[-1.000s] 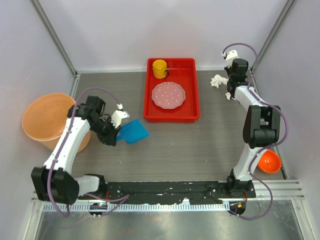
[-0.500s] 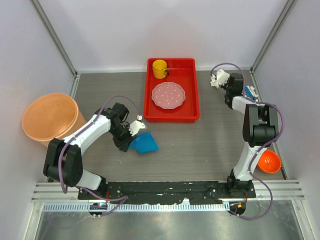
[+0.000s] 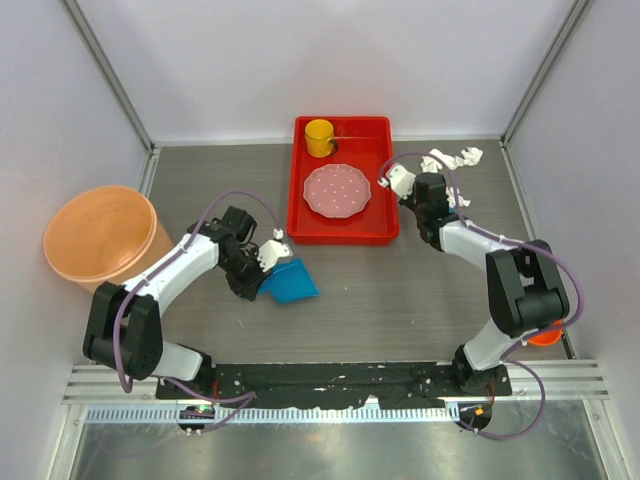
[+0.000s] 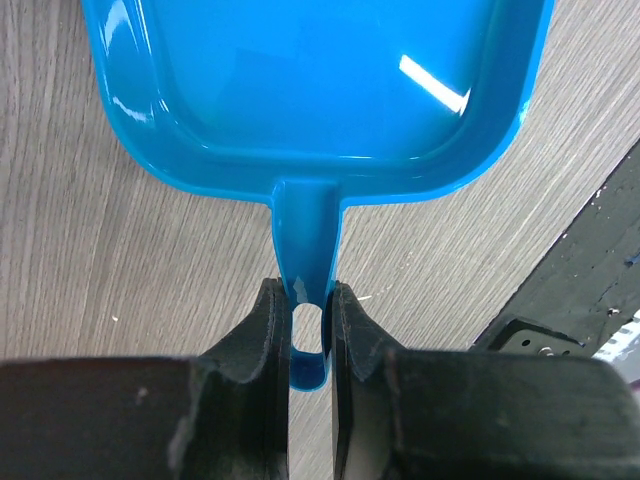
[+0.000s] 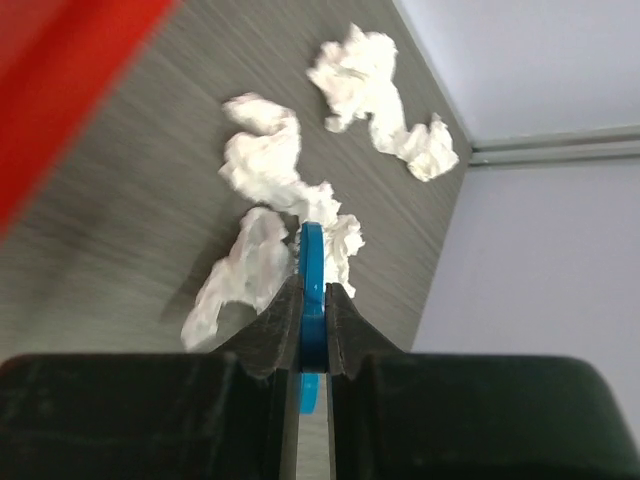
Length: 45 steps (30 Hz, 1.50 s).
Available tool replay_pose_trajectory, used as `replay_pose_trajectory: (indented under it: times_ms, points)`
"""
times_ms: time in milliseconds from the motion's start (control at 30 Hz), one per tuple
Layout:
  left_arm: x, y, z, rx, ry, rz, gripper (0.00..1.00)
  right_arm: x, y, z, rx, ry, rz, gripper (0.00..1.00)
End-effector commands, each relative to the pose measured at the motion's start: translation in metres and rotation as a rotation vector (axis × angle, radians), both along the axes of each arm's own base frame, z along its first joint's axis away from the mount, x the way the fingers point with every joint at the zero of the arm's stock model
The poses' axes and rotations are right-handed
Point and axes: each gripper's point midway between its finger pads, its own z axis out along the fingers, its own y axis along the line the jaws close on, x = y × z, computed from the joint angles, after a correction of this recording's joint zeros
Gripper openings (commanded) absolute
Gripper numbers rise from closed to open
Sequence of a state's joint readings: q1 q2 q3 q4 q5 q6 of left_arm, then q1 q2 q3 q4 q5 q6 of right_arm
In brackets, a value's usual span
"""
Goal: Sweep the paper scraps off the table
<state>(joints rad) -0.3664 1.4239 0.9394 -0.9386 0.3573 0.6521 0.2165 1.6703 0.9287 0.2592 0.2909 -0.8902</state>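
Several crumpled white paper scraps lie on the dark wood-grain table at the back right, between the red tray and the corner. In the right wrist view the paper scraps sit just ahead of my right gripper. It is shut on a thin blue handle, seen edge-on and reaching among the wads. From above, the right gripper sits beside the tray's right wall. My left gripper is shut on the handle of a blue dustpan. That dustpan lies flat on the table left of centre.
A red tray at the back centre holds a pink dotted plate and a yellow cup. An orange bucket stands at the left edge. An orange bowl shows behind the right arm's elbow. White walls close the back and sides.
My right arm swung from the back right corner leftward to beside the tray. The left arm carried the dustpan right and nearer, then held still over the last half second.
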Motion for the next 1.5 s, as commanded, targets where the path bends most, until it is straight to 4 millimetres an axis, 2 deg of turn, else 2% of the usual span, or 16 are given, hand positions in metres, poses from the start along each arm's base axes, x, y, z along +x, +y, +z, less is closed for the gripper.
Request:
replay_pose_trajectory:
  times_ms: [0,133,267,300,333,400,500,600,633,733,800,833,933,1133,1300,1467]
  points:
    - [0.004,0.000,0.011,-0.025,-0.082,-0.025,0.00,-0.048,0.023,0.000,0.098,0.033,-0.077,0.01]
    - [-0.001,0.004,0.017,-0.019,-0.097,-0.042,0.00,-0.095,0.046,-0.005,0.204,0.129,-0.096,0.01]
    - [-0.003,0.005,0.025,-0.019,-0.114,-0.047,0.00,-0.120,0.058,0.036,0.315,0.096,-0.076,0.01]
    - [-0.004,0.005,0.026,-0.020,-0.113,-0.047,0.00,-0.122,0.058,0.066,0.363,0.029,-0.065,0.01]
    - [-0.004,0.006,0.028,-0.020,-0.113,-0.047,0.00,-0.124,0.058,0.078,0.383,0.006,-0.060,0.01]
    - [-0.004,0.005,0.031,-0.025,-0.124,-0.043,0.00,-0.126,0.058,0.113,0.429,-0.081,-0.030,0.01]
    - [-0.004,0.003,0.034,-0.039,-0.132,-0.035,0.00,-0.115,0.056,0.140,0.441,-0.146,0.004,0.01]
    - [-0.006,0.001,0.033,-0.053,-0.126,-0.017,0.00,-0.088,0.050,0.141,0.422,-0.128,0.023,0.01]
    - [-0.009,0.000,0.030,-0.062,-0.114,-0.014,0.00,-0.069,0.033,0.127,0.418,-0.113,-0.023,0.01]
    - [-0.019,-0.002,0.022,-0.047,-0.095,-0.041,0.00,-0.037,0.014,0.132,0.394,-0.174,-0.062,0.01]
    - [-0.022,-0.001,0.016,-0.018,-0.104,-0.048,0.00,-0.020,0.007,0.113,0.348,-0.151,-0.086,0.01]
    - [-0.025,-0.006,0.015,-0.017,-0.104,-0.073,0.00,-0.009,0.003,0.117,0.352,-0.191,-0.083,0.01]
    - [-0.036,-0.019,0.009,-0.007,-0.092,-0.128,0.00,0.009,0.021,0.090,0.349,-0.131,0.069,0.01]
    - [-0.037,-0.028,0.001,0.021,-0.085,-0.154,0.00,-0.024,0.055,0.043,0.271,0.058,0.286,0.01]
    - [-0.030,-0.035,-0.001,0.021,-0.095,-0.163,0.00,-0.091,0.064,0.007,0.240,0.234,0.272,0.01]
    - [-0.024,-0.049,0.000,0.020,-0.114,-0.195,0.00,-0.129,0.079,0.017,0.386,0.298,0.144,0.01]
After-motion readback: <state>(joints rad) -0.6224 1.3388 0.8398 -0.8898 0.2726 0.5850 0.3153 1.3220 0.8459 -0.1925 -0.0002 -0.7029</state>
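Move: The scraps being swept lie almost under the right hand's brush, about 1 cm back, 1 cm right and 10 cm below that hand. The far scraps are some 7 cm ahead and 4 cm right; the red tray's middle is 23 cm left and 1 cm ahead. The dustpan waits about 22 cm back and 35 cm left. From the left hand the swept scraps are 21 cm ahead, 43 cm right. Right brush sweeps back-left towards dustpan about 12 cm, lifts, returns, sweeps again; left hand draws dustpan back. ##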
